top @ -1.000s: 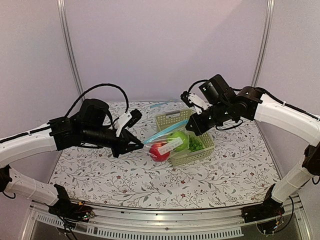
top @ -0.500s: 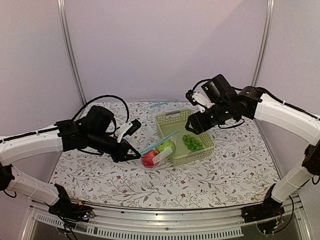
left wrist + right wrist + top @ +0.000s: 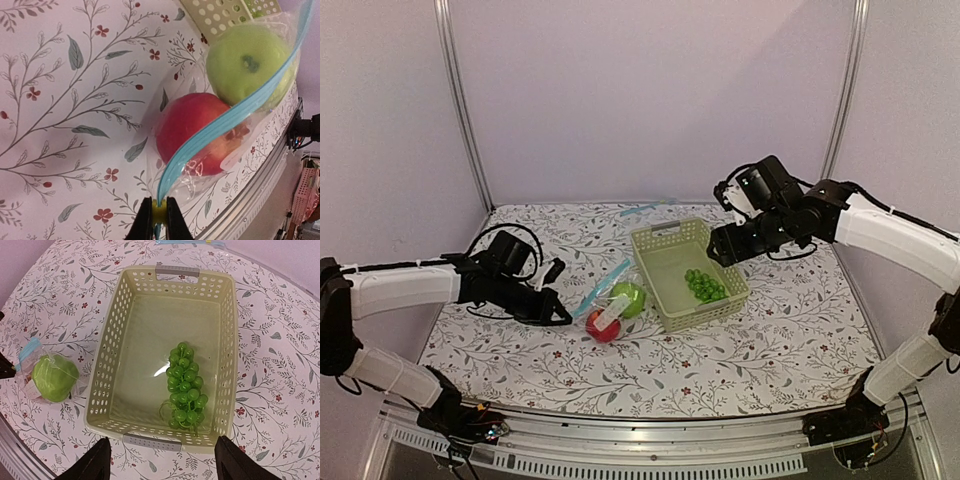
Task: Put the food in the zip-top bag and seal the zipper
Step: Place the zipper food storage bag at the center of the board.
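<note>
The zip-top bag point(image 3: 612, 308) lies on the flowered table left of the basket, holding the red apple point(image 3: 601, 328) and the green apple point(image 3: 632, 297). Close up, the red apple point(image 3: 192, 129) and green apple point(image 3: 246, 59) show through the clear plastic, with the light blue zipper point(image 3: 227, 117) curving across them. My left gripper point(image 3: 159, 206) is shut on the zipper's near end, where a small yellow-green piece sits between the jaws. It point(image 3: 563, 317) reaches in low from the left. My right gripper point(image 3: 718, 248) hovers open above the basket, holding nothing, its fingers point(image 3: 89, 464) spread wide.
The pale green basket point(image 3: 229, 340) stands at mid-table with a bunch of green grapes point(image 3: 186, 387) inside. Its rim point(image 3: 664, 233) is just right of the bag. A light blue strip point(image 3: 645, 209) lies at the table's back edge. The metal front rail point(image 3: 640, 440) runs below.
My right gripper let go of the bag, opened and pulled back to the right. My left gripper carried the bag down and left from the basket's edge onto the table.
</note>
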Robot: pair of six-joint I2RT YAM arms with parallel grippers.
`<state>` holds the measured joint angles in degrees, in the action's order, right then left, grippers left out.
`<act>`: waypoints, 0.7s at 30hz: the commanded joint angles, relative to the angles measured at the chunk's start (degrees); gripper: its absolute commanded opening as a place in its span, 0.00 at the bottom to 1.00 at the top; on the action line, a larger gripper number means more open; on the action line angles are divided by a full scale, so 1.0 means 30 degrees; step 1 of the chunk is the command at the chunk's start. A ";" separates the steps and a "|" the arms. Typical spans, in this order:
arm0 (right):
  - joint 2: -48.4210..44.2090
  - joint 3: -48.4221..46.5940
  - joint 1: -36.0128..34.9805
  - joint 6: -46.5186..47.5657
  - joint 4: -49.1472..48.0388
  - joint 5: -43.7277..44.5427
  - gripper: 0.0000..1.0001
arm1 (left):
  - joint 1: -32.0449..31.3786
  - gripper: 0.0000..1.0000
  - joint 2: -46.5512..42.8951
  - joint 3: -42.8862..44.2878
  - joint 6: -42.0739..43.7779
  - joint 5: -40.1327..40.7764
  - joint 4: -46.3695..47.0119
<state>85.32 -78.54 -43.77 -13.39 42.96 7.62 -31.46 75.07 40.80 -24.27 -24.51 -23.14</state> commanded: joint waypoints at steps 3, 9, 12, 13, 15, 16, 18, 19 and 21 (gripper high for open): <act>-0.1006 0.1071 0.0674 -0.1195 -0.0811 0.0159 0.72 | 0.1777 0.00 0.1121 -0.1351 -0.2369 -0.0963 0.2997; -0.1379 0.1650 0.1089 -0.1549 -0.1034 0.0359 0.73 | 0.2588 0.04 0.0786 -0.2357 -0.2960 -0.0396 0.4252; -0.1565 0.2253 0.1650 -0.1884 -0.1486 -0.0066 0.75 | 0.2795 0.20 0.0381 -0.2374 -0.2927 0.0447 0.4277; -0.1665 0.2499 0.1865 -0.2033 -0.1722 -0.0304 0.76 | 0.2890 0.29 0.0221 -0.2374 -0.2947 0.0837 0.4323; -0.1922 0.3084 0.2424 -0.2316 -0.2360 -0.1188 0.78 | 0.3103 0.69 -0.0130 -0.2162 -0.2686 0.1949 0.4119; -0.2043 0.3387 0.2723 -0.2447 -0.2677 -0.1542 0.80 | 0.3160 0.85 -0.0316 -0.2021 -0.2591 0.2731 0.3927; -0.2248 0.3959 0.3290 -0.2707 -0.3367 -0.2129 0.87 | 0.3417 0.99 -0.0742 -0.1744 -0.2356 0.3915 0.3911; -0.2296 0.4214 0.3612 -0.2875 -0.3631 -0.2301 0.91 | 0.3572 0.99 -0.1000 -0.1618 -0.2154 0.4259 0.3989; -0.2306 0.4807 0.4420 -0.3085 -0.4280 -0.3181 0.95 | 0.3955 1.00 -0.1505 -0.1386 -0.1695 0.5072 0.4216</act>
<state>80.05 -66.89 -34.02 -20.38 35.16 3.14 -21.82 73.67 34.39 -32.16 -16.86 -12.08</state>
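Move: The zip-top bag hangs by its zipper end from the shut left fingers; that end is to go down on a bare table spot about 2 cm ahead, 3 cm left and 7 cm below. In the bag, the red fruit lies some 7 cm right and 1 cm ahead, the green apple 12 cm right and 5 cm ahead, both about 5 cm lower. The basket's middle is roughly 24 cm right, 15 cm ahead. From the right hand, the bag is about 18 cm left, 5 cm back and 18 cm below. The bag's zipper end, still pinched, is drawn left and lowered by the left hand, about 3 cm each way and a little forward; then the fingers open wide and let go, the hand going on some 5 cm forward-left and up 2 cm, turning 20 degrees counter-clockwise in all. The right hand, empty, opens a bit more as it moves about 5 cm right, sinking some 3 cm, away from the bag. ##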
